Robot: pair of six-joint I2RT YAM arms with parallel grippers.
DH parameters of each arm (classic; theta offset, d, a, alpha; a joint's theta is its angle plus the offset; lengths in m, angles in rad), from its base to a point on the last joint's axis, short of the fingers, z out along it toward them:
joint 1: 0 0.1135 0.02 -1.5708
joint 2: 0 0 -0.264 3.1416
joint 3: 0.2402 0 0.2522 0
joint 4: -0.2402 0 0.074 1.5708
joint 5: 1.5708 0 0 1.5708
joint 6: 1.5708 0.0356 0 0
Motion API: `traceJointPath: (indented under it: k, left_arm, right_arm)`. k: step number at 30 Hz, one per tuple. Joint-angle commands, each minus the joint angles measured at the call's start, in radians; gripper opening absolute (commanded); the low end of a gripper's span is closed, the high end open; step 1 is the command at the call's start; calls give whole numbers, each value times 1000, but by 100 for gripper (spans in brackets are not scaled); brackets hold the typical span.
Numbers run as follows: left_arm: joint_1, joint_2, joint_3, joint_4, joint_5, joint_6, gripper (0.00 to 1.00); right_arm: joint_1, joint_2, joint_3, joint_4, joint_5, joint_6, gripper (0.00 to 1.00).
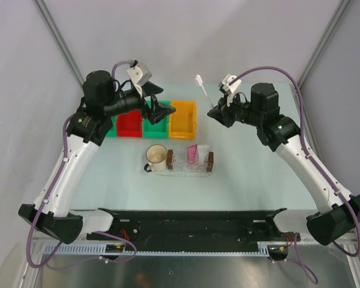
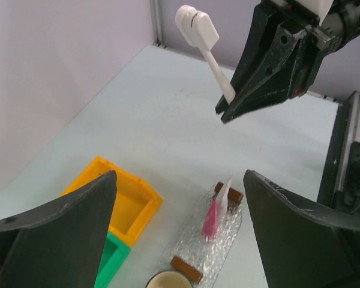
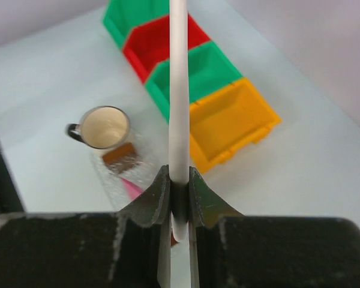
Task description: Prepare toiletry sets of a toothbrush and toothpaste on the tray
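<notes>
My right gripper (image 1: pixel 213 113) is shut on the lower end of a white toothbrush (image 1: pixel 202 90), held in the air with its head up and away. In the right wrist view the handle (image 3: pixel 179 90) runs straight up from the closed gripper (image 3: pixel 179 177). My left gripper (image 1: pixel 163 111) hangs open and empty above the bins, facing the right one. Its view shows the toothbrush (image 2: pixel 201 42) clear of its wide-apart fingers (image 2: pixel 78 228). Below, pink toothpaste (image 1: pixel 192 154) lies on the clear tray (image 1: pixel 181 168) between two brown end blocks. The toothpaste (image 2: pixel 212 217) and tray (image 2: pixel 225 240) show again between the left fingers.
A cream mug (image 1: pixel 156 157) stands at the tray's left end. Behind the tray sits a row of bins: red (image 1: pixel 129 125), green (image 1: pixel 155 127) and orange (image 1: pixel 183 119), with another green one partly hidden under the left arm. Grey walls close in on both sides.
</notes>
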Motion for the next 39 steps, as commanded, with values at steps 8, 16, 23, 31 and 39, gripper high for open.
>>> traceJointPath:
  k: [8, 16, 23, 31, 39]
  left_arm:
    - [-72, 49, -83, 366, 230, -264, 88]
    - [-120, 102, -71, 449, 283, -348, 84]
    - [-118, 133, -106, 588, 316, -479, 65]
    - [-116, 132, -123, 623, 333, -500, 32]
    - [-118, 113, -148, 623, 320, -493, 0]
  right_arm:
    - [-20, 37, 38, 122, -431, 225, 0]
    - [4, 49, 38, 116, -488, 200, 0]
    - [24, 48, 38, 101, -497, 180, 0]
    - [24, 37, 38, 87, -483, 166, 0]
    - [24, 44, 38, 91, -468, 174, 1]
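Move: The toothbrush, held head-up in the right gripper, has its middle about 13 cm right of the open left hand, 4 cm ahead and 3 below. Far below the left hand, some 34 cm, the two toothpaste tubes stand about 11 cm to its right and 1 ahead, and the orange bin 21 ahead and 5 right. From the right hand, the left gripper waits some 15 cm left, 3 back and 8 higher. Left hand reaches some 9 cm right, pinching the toothbrush below its head as the still-gripping right brings it back-left. ##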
